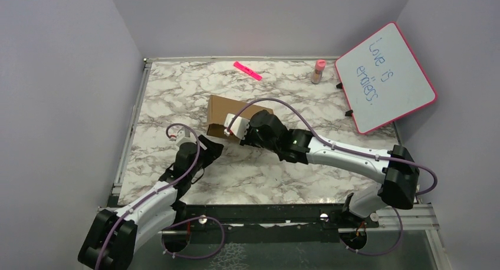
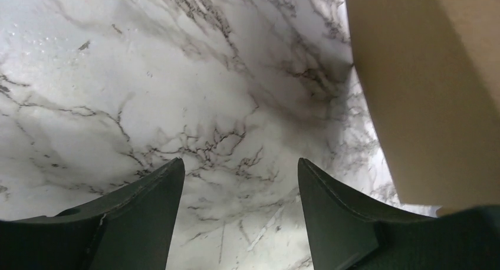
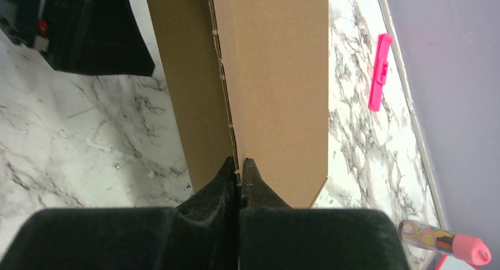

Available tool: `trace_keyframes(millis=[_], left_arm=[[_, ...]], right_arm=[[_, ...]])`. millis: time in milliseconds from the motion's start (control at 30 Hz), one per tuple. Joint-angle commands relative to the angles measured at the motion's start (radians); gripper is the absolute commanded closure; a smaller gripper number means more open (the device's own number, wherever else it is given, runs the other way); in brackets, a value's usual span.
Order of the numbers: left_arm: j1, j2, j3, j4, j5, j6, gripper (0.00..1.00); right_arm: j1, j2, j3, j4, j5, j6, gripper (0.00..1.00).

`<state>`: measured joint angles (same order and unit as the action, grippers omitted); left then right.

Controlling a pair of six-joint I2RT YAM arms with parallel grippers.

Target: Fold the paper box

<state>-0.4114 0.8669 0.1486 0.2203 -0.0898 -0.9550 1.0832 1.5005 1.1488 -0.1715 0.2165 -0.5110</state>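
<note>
The paper box (image 1: 227,109) is brown cardboard, partly folded, lying mid-table. In the right wrist view the paper box (image 3: 277,75) runs away from the camera, with one wall standing along a perforated crease. My right gripper (image 3: 239,171) is shut on the near edge of that wall; from above, the right gripper (image 1: 232,130) sits at the box's front side. My left gripper (image 2: 240,167) is open over bare marble with nothing between its fingers. The paper box (image 2: 424,93) stands just to its right. From above, the left gripper (image 1: 211,147) is close to the box's front-left corner, apart from it.
A pink marker (image 1: 247,70) lies near the back edge, and a small pink-capped bottle (image 1: 318,71) stands at the back right. A pink-framed whiteboard (image 1: 386,78) leans at the right corner. Grey walls enclose the marble table (image 1: 177,93) on three sides.
</note>
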Motion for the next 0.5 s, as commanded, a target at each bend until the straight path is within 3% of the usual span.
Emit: trace_keyframes(millis=[0, 467], left_arm=[[-0.036, 0.006, -0.014, 0.177, -0.101, -0.081, 0.28], [-0.095, -0.117, 0.047, 0.177, -0.077, -0.146, 0.28]], right_arm=[[0.000, -0.024, 0.078, -0.095, -0.086, 0.086, 0.99], [-0.014, 0.063, 0.328, -0.366, -0.181, 0.184, 0.99]])
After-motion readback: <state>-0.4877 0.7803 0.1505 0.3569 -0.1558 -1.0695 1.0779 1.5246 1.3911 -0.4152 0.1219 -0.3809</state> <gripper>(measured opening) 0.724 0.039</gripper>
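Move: The paper box, held up by the right hand at its near edge, has its middle about 8 cm ahead of the open left hand, some 8 cm to its right and 5 cm higher. From the right hand that middle is about 6 cm ahead, 1 cm left and 9 cm below. A pink strip lies on the table roughly 28 cm ahead and 10 cm right of the left hand, the pink-capped bottle about 39 cm right and equally far out. The left hand, fingers still wide open, rises about 6 cm beside the near left part of the box while easing a couple of centimetres right and slightly forward towards it, fingertips tipping up and its left side rolling down by some 10 degrees each. The right hand keeps its shut pinch on the box's near edge and lifts it about 5 cm, drawing a little back and left while its fingers tip slightly farther down. ##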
